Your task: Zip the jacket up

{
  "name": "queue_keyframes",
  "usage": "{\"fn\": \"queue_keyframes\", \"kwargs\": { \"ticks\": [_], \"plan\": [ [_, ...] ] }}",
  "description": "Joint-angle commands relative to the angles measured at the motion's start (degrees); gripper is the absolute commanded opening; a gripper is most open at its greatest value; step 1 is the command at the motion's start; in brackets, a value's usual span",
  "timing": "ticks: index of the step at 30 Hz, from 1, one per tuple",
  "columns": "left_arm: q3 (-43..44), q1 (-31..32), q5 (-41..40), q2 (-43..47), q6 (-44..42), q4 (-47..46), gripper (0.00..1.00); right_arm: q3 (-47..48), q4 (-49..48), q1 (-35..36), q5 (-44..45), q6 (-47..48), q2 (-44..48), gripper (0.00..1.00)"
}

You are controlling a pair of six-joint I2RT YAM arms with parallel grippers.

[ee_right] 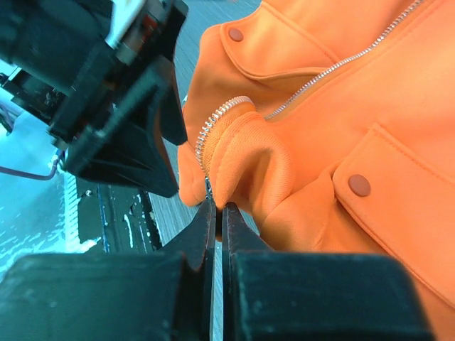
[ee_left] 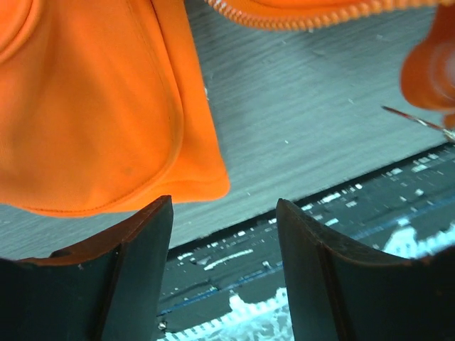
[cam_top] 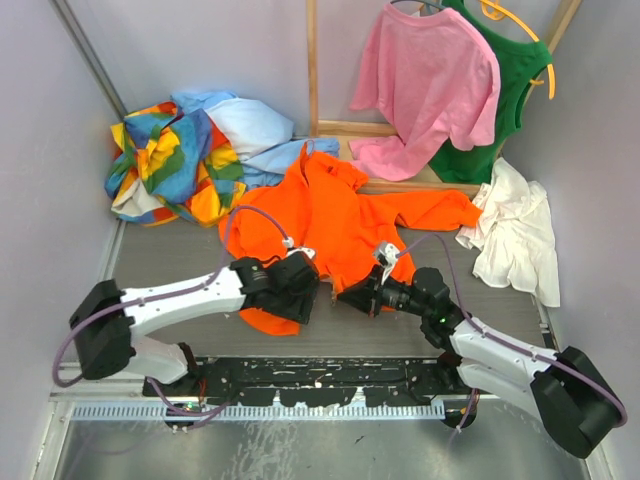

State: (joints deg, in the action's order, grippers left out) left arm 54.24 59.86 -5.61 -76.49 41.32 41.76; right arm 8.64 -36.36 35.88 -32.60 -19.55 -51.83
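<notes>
The bright orange jacket lies spread on the grey table, hood toward the back. My right gripper is shut on the jacket's bottom hem, right at the lower end of the silver zipper; in the top view the right gripper is at the garment's near edge. My left gripper stands open with nothing between its fingers, just off a rounded orange hem, with zipper teeth showing above. In the top view the left gripper is close to the left of the right one.
A multicoloured patchwork garment and a light blue cloth are piled at the back left. A pink T-shirt and a green garment hang at the back right, above a white cloth. A black strip runs along the near edge.
</notes>
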Motion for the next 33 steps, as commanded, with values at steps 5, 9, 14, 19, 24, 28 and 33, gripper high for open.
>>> {"fn": "queue_keyframes", "kwargs": {
  "ticks": [5,9,14,19,24,28,33],
  "plan": [
    [5.7,2.1,-8.1,-11.9,1.4,0.4,0.55,0.0,1.8,-0.4,6.9,1.3,3.3,0.01],
    [5.3,2.1,-9.6,-14.6,1.9,-1.0,0.49,-0.5,2.3,-0.5,9.2,1.2,4.6,0.01],
    [2.4,2.3,-8.8,-16.6,2.7,-6.3,0.43,-0.6,3.6,-0.7,12.3,1.2,5.4,0.01],
    [1.3,2.2,-8.9,-17.3,2.2,-8.4,0.28,-0.2,5.3,-0.9,13.9,1.3,5.0,0.01],
    [1.2,0.8,-8.2,-16.3,0.4,-9.1,0.02,-0.3,5.3,-1.1,14.3,1.1,5.0,0.01],
    [-1.0,-2.6,-2.1,-10.3,-1.8,-14.1,0.0,-0.4,5.7,-1.2,14.5,1.2,5.9,0.01],
    [-8.9,-8.9,10.4,0.0,1.4,-25.4,0.02,-0.6,6.2,-1.3,14.7,1.4,6.9,0.01]
  ]
}}
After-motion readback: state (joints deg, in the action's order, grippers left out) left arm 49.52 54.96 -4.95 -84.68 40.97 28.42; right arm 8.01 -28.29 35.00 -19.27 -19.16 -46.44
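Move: Below the open left fingers, about 7 cm down, 2 cm ahead and 1 cm to the right, lies the loose edge of the jacket's left panel near its hem. The zip end of the right panel, already pinched by the right hand, is some 8 cm right, 4 cm farther out and 3 cm above the left hand; the black rail lies about 12 cm back, 4 cm right and 7 cm below. From the right hand, the left panel edge is roughly 2 cm back, 7 cm left and 10 cm down. Sinking about 7 cm and reaching slightly forward, the left hand swings its fingers some 10 degrees nearer plumb and closes them on the left panel's edge, then tilts back as it lifts 2 cm and edges forward. Meanwhile the right hand keeps its pinch on the zip end and carries it forward and right, away from the left hand, about 4 cm, dipping slightly and turning 15 degrees clockwise. ##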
